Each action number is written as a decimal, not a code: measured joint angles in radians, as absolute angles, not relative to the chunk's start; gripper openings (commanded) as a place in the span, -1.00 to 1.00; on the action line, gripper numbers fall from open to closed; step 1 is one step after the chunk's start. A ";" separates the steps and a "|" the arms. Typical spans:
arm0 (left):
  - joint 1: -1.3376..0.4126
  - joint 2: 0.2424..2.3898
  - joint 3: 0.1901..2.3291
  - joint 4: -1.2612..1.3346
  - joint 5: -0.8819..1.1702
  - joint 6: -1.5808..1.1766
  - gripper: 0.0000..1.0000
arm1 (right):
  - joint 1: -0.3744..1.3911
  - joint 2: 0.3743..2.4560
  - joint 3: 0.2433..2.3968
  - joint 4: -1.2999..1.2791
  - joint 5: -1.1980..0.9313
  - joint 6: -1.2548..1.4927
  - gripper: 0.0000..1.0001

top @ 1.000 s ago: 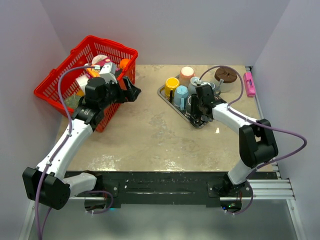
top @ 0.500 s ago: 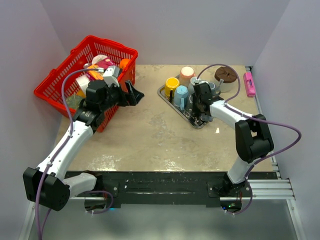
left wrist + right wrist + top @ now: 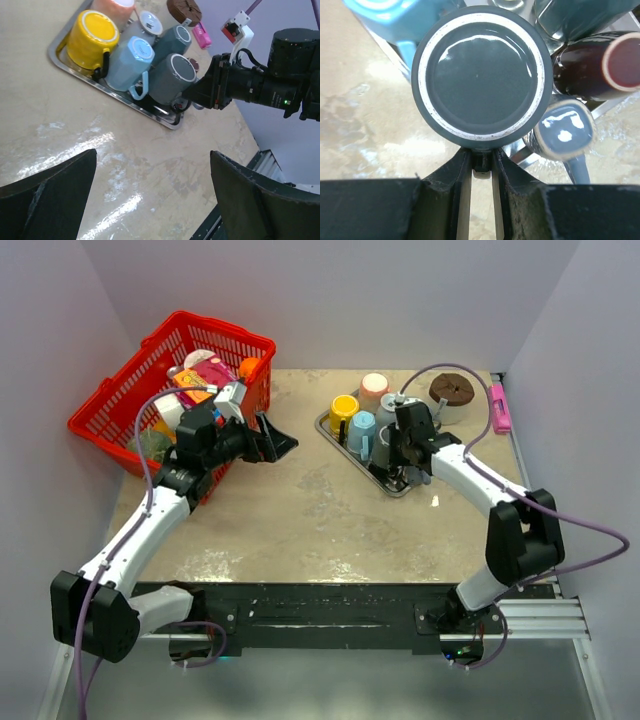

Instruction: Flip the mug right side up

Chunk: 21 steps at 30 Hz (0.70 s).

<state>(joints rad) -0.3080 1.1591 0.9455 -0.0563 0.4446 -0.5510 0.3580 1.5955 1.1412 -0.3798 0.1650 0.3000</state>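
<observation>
An upside-down dark grey-teal mug (image 3: 482,75) is being lifted base up from the near corner of a metal tray (image 3: 150,107); it also shows in the left wrist view, mug (image 3: 172,77). My right gripper (image 3: 482,157) is shut on the mug's handle, which sits pinched between the two fingers just below the mug's base rim. From above, the right gripper (image 3: 402,448) covers most of that mug. My left gripper (image 3: 153,152) hangs open and empty over bare table, left of the tray; in the top view the left gripper (image 3: 280,442) is beside the basket.
The tray also holds a yellow mug (image 3: 343,407), a light blue mug (image 3: 362,427), a peach cup (image 3: 374,388) and other dark mugs (image 3: 600,65) packed tight against the held one. A red basket (image 3: 110,410) of goods stands far left. A brown disc (image 3: 452,390) and a pink item (image 3: 498,407) lie far right.
My right gripper has closed onto the mug's handle. My left arm has barely moved and is still beside the basket.
</observation>
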 measured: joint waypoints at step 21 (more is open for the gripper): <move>-0.431 1.199 0.772 0.316 0.651 -0.830 0.99 | 0.358 1.209 1.084 -0.404 -0.080 0.473 -1.00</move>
<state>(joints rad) -0.4313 1.1992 0.7719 0.3157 0.6506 -0.8295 0.3576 1.2095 1.0836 -0.4042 -0.0799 0.4728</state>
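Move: Ahead of the right hand by about 5 cm and level with it hangs the upside-down gray mug, its handle already pinched and the mug seemingly just off the tray. From that hand the light blue mug stands some 11 cm ahead and 7 cm left, the small blue-gray mug 2 cm ahead and 7 cm right, both about 5 cm lower. For the empty left hand, the gray mug lies roughly 12 cm ahead, 26 cm right and 15 cm below. Keeping its pinch on the handle, the right hand carries the gray mug up about 12 cm, away from the tray, then increasingly back and a little left, rolling its left side up some 20 degrees while the fingertips tip upward. The wide-open left hand comes right and back, about 8 cm in all, nearer to the mug, turning clockwise and rolling its right side up by roughly 15 degrees each. ##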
